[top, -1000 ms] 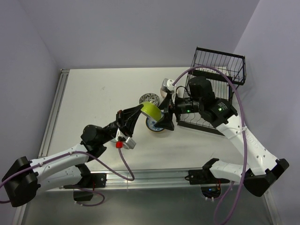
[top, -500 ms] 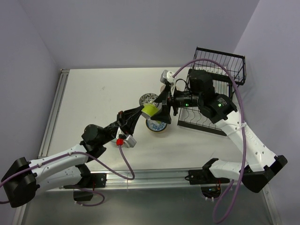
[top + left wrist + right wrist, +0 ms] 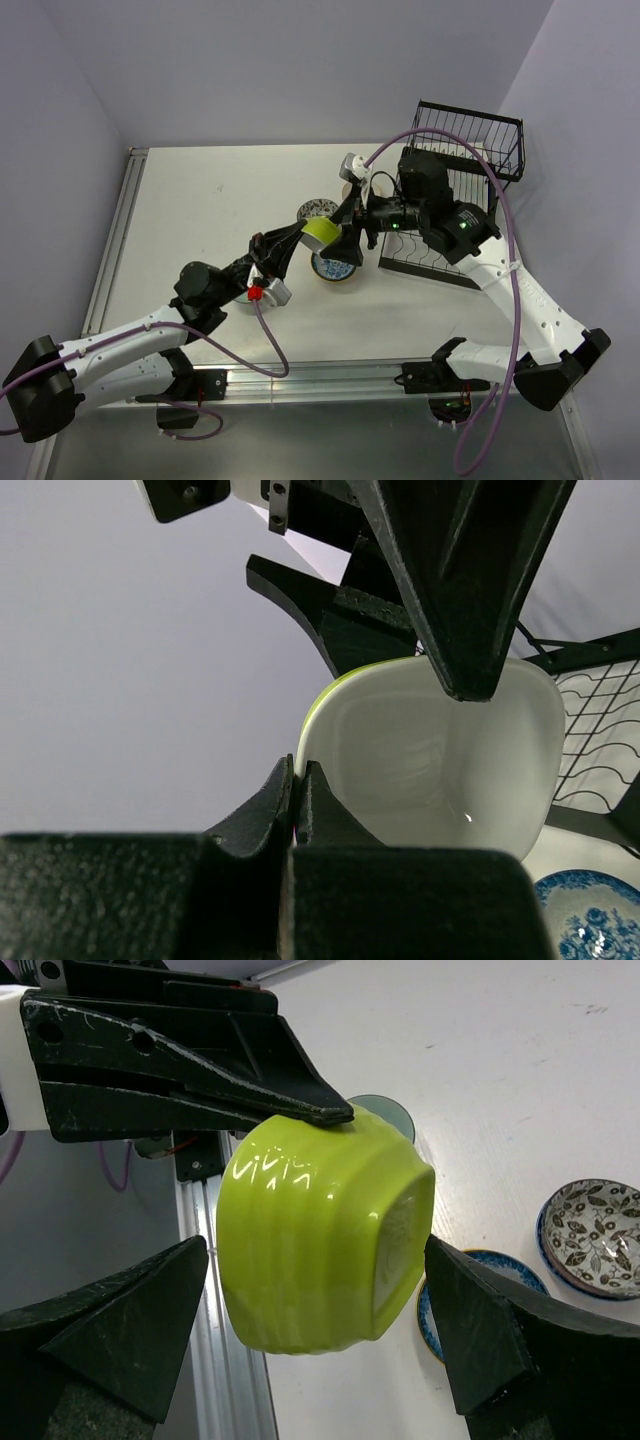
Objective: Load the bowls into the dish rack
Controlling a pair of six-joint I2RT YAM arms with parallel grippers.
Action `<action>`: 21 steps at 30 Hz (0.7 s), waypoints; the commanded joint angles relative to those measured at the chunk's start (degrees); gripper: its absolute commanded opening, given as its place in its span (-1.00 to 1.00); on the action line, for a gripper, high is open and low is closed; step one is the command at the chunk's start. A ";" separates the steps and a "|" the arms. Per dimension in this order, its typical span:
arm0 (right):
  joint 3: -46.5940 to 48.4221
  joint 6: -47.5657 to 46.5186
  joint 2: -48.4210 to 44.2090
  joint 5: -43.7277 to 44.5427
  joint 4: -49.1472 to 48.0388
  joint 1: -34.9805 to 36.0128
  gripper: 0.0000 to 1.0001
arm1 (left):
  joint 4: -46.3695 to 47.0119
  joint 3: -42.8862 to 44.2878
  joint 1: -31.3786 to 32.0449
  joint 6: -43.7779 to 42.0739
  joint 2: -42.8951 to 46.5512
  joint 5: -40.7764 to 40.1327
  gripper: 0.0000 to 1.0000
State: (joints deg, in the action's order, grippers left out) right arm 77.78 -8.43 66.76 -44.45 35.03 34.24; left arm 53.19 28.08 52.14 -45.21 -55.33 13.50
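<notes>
A lime-green bowl (image 3: 321, 233) with a white inside (image 3: 430, 760) hangs tipped on its side above the table. My left gripper (image 3: 302, 238) is shut on its rim (image 3: 296, 780). My right gripper (image 3: 346, 234) is open, one finger on each side of the green bowl (image 3: 320, 1230), with small gaps between them. A blue-and-white bowl (image 3: 335, 268) lies on the table just under it, and a dark floral bowl (image 3: 316, 210) lies behind it. The black wire dish rack (image 3: 470, 150) stands at the back right.
The right arm reaches across the front of the rack. In the right wrist view the floral bowl (image 3: 590, 1235) and the blue-and-white bowl (image 3: 432, 1312) lie on the white table, and a metal rail (image 3: 215, 1340) runs along the table's edge.
My right gripper has barely moved, and its open fingers still flank the green bowl. The left gripper has kept hold of the bowl and has barely shifted.
</notes>
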 commanded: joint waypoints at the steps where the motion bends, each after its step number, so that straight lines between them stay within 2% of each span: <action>1: 0.09 0.69 -0.40 -0.73 -3.65 0.39 0.90 | 0.43 3.04 0.51 2.58 1.37 -1.28 -0.99; 2: 0.18 0.87 -0.40 -0.99 -3.74 0.39 0.84 | 0.08 2.95 0.51 2.85 1.63 -1.28 -0.99; 3: 0.62 0.95 -0.40 -1.43 -3.82 0.39 0.69 | -0.62 2.95 0.59 3.02 1.80 -1.28 -0.99; 5: 0.97 1.04 -0.32 -1.96 -3.65 0.39 0.54 | -0.98 2.86 0.59 3.37 1.98 -1.37 -0.99; 6: 1.23 0.87 -0.32 -2.31 -3.56 0.39 0.40 | -1.16 2.78 0.59 3.38 1.89 -1.72 -0.99; 16: 1.32 -1.42 0.56 -2.40 -0.40 0.39 -0.31 | -1.42 3.92 0.59 4.96 0.58 -3.74 -0.99; 19: 1.32 -1.16 0.74 -1.70 0.04 0.39 -0.29 | -1.42 3.92 0.59 5.22 0.57 -3.57 -0.99; 21: 1.32 -0.72 0.91 -0.91 0.48 0.39 -0.01 | -1.51 4.00 0.59 5.66 0.57 -3.74 -0.99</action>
State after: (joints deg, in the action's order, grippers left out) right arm 77.67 -8.58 67.20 -44.05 34.46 34.20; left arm 48.40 28.95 52.51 -42.19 -54.98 10.94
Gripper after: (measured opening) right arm 0.627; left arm 0.032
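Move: The green bowl, held in the air by its rim in the left fingers, has its middle about 3 cm to the left of the right hand, level in height and reach, already between its open fingers. From the right hand, the blue bowl stands some 12 cm ahead and 31 below, the floral bowl 24 ahead, 5 left and as low. From the left hand, the green bowl's middle is about 5 cm right and 2 below. Staying put, the right closes a third onto the green bowl's sides; the left, still gripping, sinks about 1 cm. ##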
